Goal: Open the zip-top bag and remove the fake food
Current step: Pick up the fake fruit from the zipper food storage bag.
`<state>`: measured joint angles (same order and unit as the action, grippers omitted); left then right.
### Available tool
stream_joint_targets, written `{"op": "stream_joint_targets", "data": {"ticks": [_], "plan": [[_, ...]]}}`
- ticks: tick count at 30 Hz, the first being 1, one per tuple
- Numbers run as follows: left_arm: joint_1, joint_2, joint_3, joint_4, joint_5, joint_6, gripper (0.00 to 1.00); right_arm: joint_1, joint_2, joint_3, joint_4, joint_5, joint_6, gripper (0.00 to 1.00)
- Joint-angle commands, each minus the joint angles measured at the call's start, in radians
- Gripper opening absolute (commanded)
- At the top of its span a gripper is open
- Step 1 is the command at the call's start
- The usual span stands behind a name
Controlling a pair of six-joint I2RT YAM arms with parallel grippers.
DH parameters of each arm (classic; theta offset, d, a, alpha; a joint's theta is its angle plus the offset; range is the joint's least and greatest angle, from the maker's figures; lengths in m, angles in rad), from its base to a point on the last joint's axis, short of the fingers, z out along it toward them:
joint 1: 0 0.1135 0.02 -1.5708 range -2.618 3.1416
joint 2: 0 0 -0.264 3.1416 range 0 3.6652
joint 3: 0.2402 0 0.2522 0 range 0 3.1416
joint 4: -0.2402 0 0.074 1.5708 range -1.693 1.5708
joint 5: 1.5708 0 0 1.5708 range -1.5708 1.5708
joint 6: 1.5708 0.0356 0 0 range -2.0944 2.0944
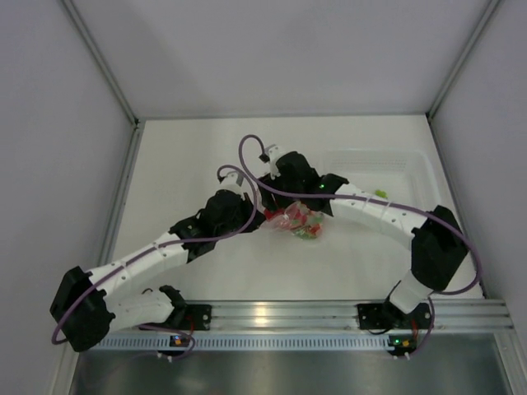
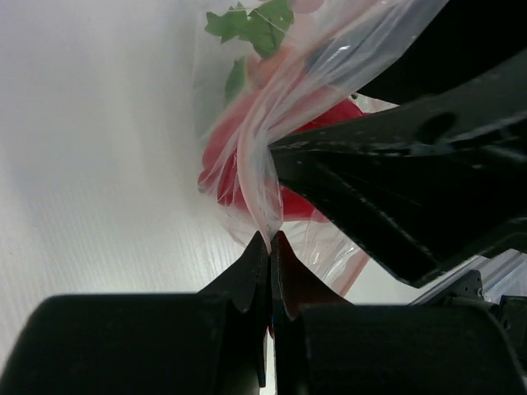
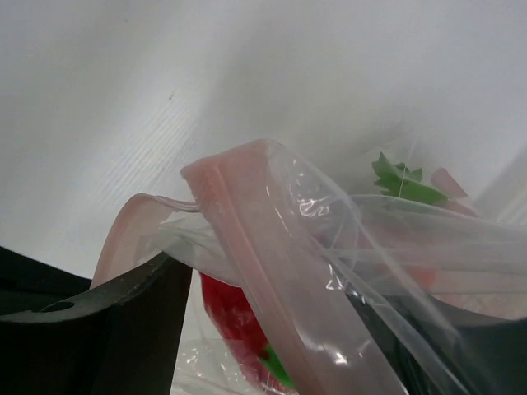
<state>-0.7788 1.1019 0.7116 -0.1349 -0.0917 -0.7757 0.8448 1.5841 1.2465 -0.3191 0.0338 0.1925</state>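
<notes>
The zip-top bag [image 1: 298, 224] hangs crumpled over the white table between both arms, with the fake food inside: red pieces [image 2: 235, 160] and green leafy pieces [image 2: 255, 23]. My left gripper [image 2: 270, 239] is shut on a fold of the bag's clear plastic at its left edge. From above, the left gripper [image 1: 260, 217] meets the bag from the left. My right gripper [image 3: 280, 284] stands open, its black fingers [image 3: 123, 321] wide apart. The bag's pinkish zip strip [image 3: 263, 247] drapes loosely between them, over a red piece [image 3: 235, 317]. The right gripper [image 1: 282, 211] hangs over the bag's top.
A rigid clear tub [image 1: 395, 164] sits at the back right of the table with a small green piece [image 1: 381, 194] by its near wall. Grey walls enclose the table on three sides. A metal rail [image 1: 329, 314] runs along the near edge.
</notes>
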Motion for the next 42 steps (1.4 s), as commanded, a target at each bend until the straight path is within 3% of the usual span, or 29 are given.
{"op": "stream_joint_targets", "data": {"ticks": [1,7,11,17,21,28,35,38,42], "plan": [[-0.005,0.012,0.029,0.031,0.038,0.018,0.0,0.016,0.066,0.086,-0.144,0.009,-0.082,0.63],[-0.007,0.013,0.002,0.02,-0.063,-0.013,0.0,0.023,0.116,0.123,-0.268,-0.149,-0.183,0.65],[-0.004,0.033,-0.003,0.015,-0.057,-0.007,0.0,0.022,0.129,0.146,-0.354,-0.299,-0.289,0.66],[-0.004,0.042,-0.034,0.014,-0.051,0.01,0.0,0.022,0.152,0.2,-0.461,-0.374,-0.324,0.65],[-0.004,0.026,-0.057,-0.026,-0.121,0.007,0.0,0.026,0.188,0.249,-0.569,-0.354,-0.337,0.65],[-0.002,-0.043,-0.095,-0.055,-0.226,-0.034,0.0,0.086,0.257,0.278,-0.664,-0.177,-0.28,0.68],[0.039,-0.122,-0.084,-0.106,-0.303,-0.045,0.0,0.149,0.29,0.366,-0.546,-0.016,-0.111,0.68],[0.09,-0.139,0.018,-0.163,-0.292,0.028,0.0,0.148,0.264,0.378,-0.402,0.032,-0.016,0.67],[0.148,-0.123,0.266,-0.285,-0.246,0.166,0.0,0.145,0.206,0.341,-0.211,0.102,0.108,0.67]]}}
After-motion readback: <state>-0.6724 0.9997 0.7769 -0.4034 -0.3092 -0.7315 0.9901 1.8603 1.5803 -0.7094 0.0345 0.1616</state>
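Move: The red fake food in the bag lies under my open right fingers, about 6 cm down, roughly 1 cm back and 1 cm to the right. The zip edge that my left hand already pinches is some 4 cm back and 2 cm left of my right hand. The rest of the food bunches some 10 cm to its right, 3 cm back and 8 cm below. From my left hand the red food is about 4 cm ahead, 4 cm right and 6 cm below. I work my open right hand deeper into the bag's mouth towards the red food, down and back about 6 to 8 cm, left side dipping, turning some 25 degrees counter-clockwise; then I swing left, partly forward and up, undoing much of that turn. My left hand keeps its pinch on the zip edge, sinks about 5 cm, then pulls left and rises. ##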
